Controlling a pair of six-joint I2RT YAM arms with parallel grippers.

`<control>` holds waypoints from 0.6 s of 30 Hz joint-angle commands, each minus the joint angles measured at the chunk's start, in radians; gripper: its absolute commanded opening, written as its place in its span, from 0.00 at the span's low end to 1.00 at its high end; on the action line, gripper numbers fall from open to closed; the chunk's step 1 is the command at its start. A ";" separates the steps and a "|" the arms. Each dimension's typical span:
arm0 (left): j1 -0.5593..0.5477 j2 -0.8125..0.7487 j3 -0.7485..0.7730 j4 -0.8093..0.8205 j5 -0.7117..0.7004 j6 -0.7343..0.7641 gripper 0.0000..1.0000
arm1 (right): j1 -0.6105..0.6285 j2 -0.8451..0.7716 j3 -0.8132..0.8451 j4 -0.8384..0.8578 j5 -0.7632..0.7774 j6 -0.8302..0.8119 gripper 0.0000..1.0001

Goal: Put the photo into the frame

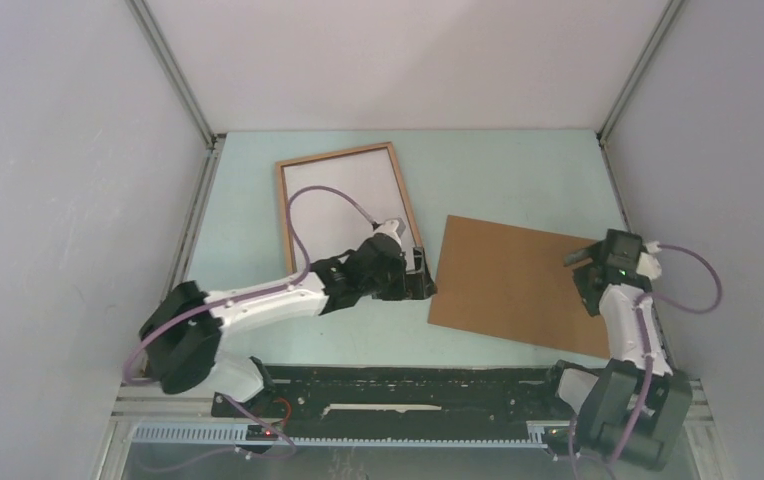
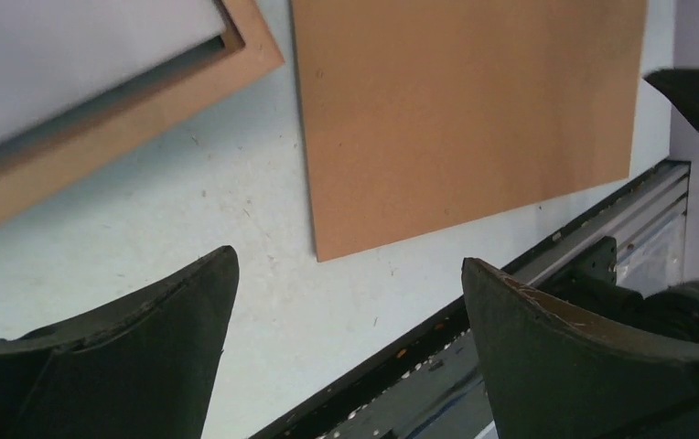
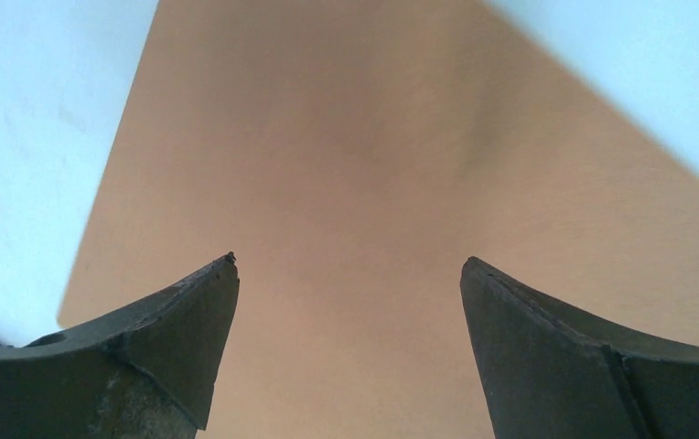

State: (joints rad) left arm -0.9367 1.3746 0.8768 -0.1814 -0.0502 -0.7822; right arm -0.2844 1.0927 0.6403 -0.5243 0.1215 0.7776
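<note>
The photo (image 1: 518,280) lies flat, plain brown back up, on the right half of the table; its picture side is hidden. The frame (image 1: 283,215) lies wood face up at the back centre-left, a pale surface inside it. My left gripper (image 1: 426,275) hovers open between the two, just off the photo's left edge. In the left wrist view the photo (image 2: 465,110) and a corner of the frame (image 2: 99,155) lie ahead of the open left gripper (image 2: 346,265). My right gripper (image 1: 583,278) stands open over the photo's right edge, with only the brown back (image 3: 364,165) below the right gripper (image 3: 349,265).
The pale green table (image 1: 518,170) is walled in by grey panels at the left, right and back. A black rail (image 1: 408,385) runs along the near edge, between the two arm bases, and shows in the left wrist view as the rail (image 2: 547,274).
</note>
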 commanded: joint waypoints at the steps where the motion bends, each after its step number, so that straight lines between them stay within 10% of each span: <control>1: -0.027 0.122 0.003 0.086 0.052 -0.280 1.00 | -0.177 -0.094 -0.063 0.025 -0.049 0.040 0.97; 18: -0.072 0.363 0.037 0.270 0.080 -0.446 1.00 | -0.416 0.077 -0.076 0.131 0.018 -0.116 0.96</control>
State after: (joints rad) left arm -1.0096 1.7107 0.8772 0.0307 -0.0002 -1.1969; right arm -0.6815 1.1187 0.5674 -0.4404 0.1501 0.6949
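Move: The brown board is what both open hands go for. Its middle is about 25 cm right of the left hand, 5 cm ahead and 13 cm below. From the right hand, the middle is roughly 8 cm left, 1 cm ahead and 7 cm below. The frame's middle is some 18 cm left of the left hand and 21 cm farther out; the photo lies face down inside it at the same spot, both 13 cm below. No clear contact yet: both open hands close in on opposite ends of the brown board. The left sinks about 8 cm while drifting right, over the near-left corner, its fingers tipping some 20 degrees further down. The right sweeps about 10 cm right and half as far back towards the board's right edge, turning clockwise, and dips slightly at the end. ##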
